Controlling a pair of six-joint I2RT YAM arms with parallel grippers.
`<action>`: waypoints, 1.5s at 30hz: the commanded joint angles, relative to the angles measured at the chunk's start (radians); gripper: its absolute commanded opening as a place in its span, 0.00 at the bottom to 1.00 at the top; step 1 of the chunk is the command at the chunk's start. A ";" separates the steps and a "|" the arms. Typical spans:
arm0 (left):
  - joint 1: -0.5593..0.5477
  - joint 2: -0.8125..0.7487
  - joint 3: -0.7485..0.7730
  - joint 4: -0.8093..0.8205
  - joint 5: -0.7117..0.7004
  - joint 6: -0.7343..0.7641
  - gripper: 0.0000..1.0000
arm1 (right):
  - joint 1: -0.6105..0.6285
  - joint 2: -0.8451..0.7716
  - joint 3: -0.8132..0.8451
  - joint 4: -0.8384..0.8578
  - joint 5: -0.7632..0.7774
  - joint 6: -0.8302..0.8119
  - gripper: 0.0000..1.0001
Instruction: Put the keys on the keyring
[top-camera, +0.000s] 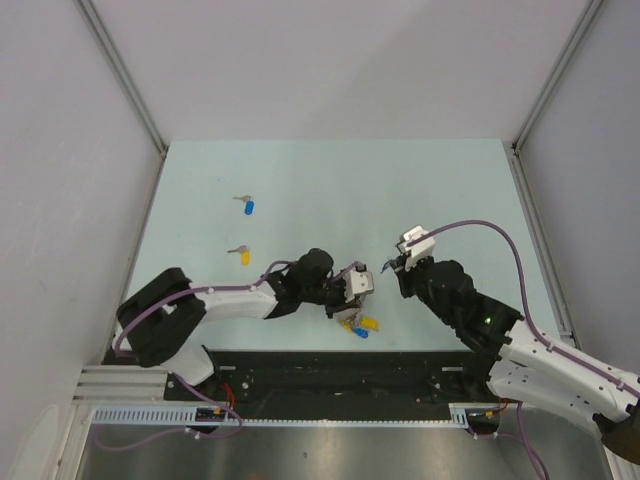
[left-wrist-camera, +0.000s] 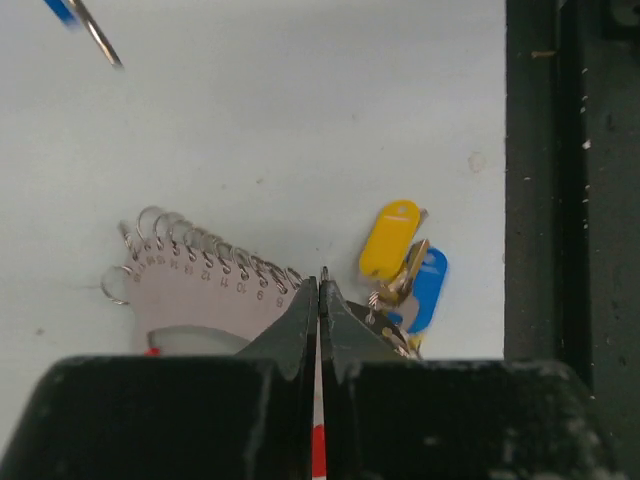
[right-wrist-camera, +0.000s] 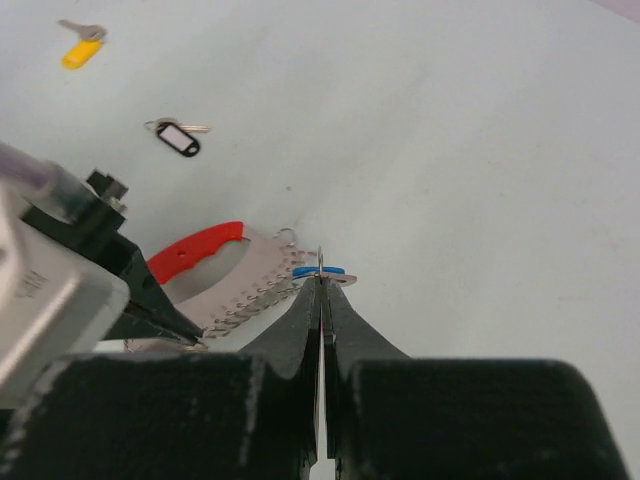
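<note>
My left gripper (left-wrist-camera: 320, 280) is shut on the keyring (left-wrist-camera: 200, 295), a pale plate edged with several small numbered rings; a bit of red shows between the jaws. A yellow-tagged key (left-wrist-camera: 390, 240) and a blue-tagged key (left-wrist-camera: 425, 290) hang from it just right of the fingers. In the right wrist view the keyring's red arc (right-wrist-camera: 195, 250) lies left of my right gripper (right-wrist-camera: 320, 280), which is shut on the small ring of a blue key (right-wrist-camera: 320, 270). From above, the two grippers (top-camera: 362, 285) (top-camera: 398, 265) nearly meet at the table's middle front.
Two loose keys lie on the table to the left: a blue one (top-camera: 248, 206) and a yellow one (top-camera: 243, 256). A small black-rimmed oval tag (right-wrist-camera: 178, 138) lies beyond the keyring. The black rail (top-camera: 330, 370) runs along the table's near edge.
</note>
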 joint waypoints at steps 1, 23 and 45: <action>-0.027 0.091 0.043 0.059 -0.091 -0.062 0.00 | 0.027 -0.061 -0.020 -0.044 0.227 0.114 0.00; -0.061 0.192 0.148 -0.165 -0.176 -0.033 0.25 | 0.027 -0.109 -0.035 -0.062 0.225 0.132 0.00; -0.084 0.231 0.175 -0.171 -0.147 -0.034 0.28 | 0.027 -0.104 -0.038 -0.067 0.215 0.126 0.00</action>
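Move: The left hand already pinches the keyring plate at its near end, by the wire rings; its goal is the table straight below, about 7 cm down. The plate's middle lies some 5 cm ahead and 3 cm left of those fingers, the yellow tag 3 cm back and 3 cm right, and the black-tagged key 13 cm ahead and 14 cm left on the table. For the right hand, the keyring's middle is roughly 11 cm left, 2 cm ahead and 14 cm down. Straight down, quickly at first, the left hand lowers the pinched keyring some 6 cm to the table, then stays low while its fingers part to nearly a third and the wrist rolls about 15 degrees, its left side rising. The right hand, keeping its grip on the blue-tagged key, backs off about 4 cm to the right with a slight clockwise turn, then holds still. ##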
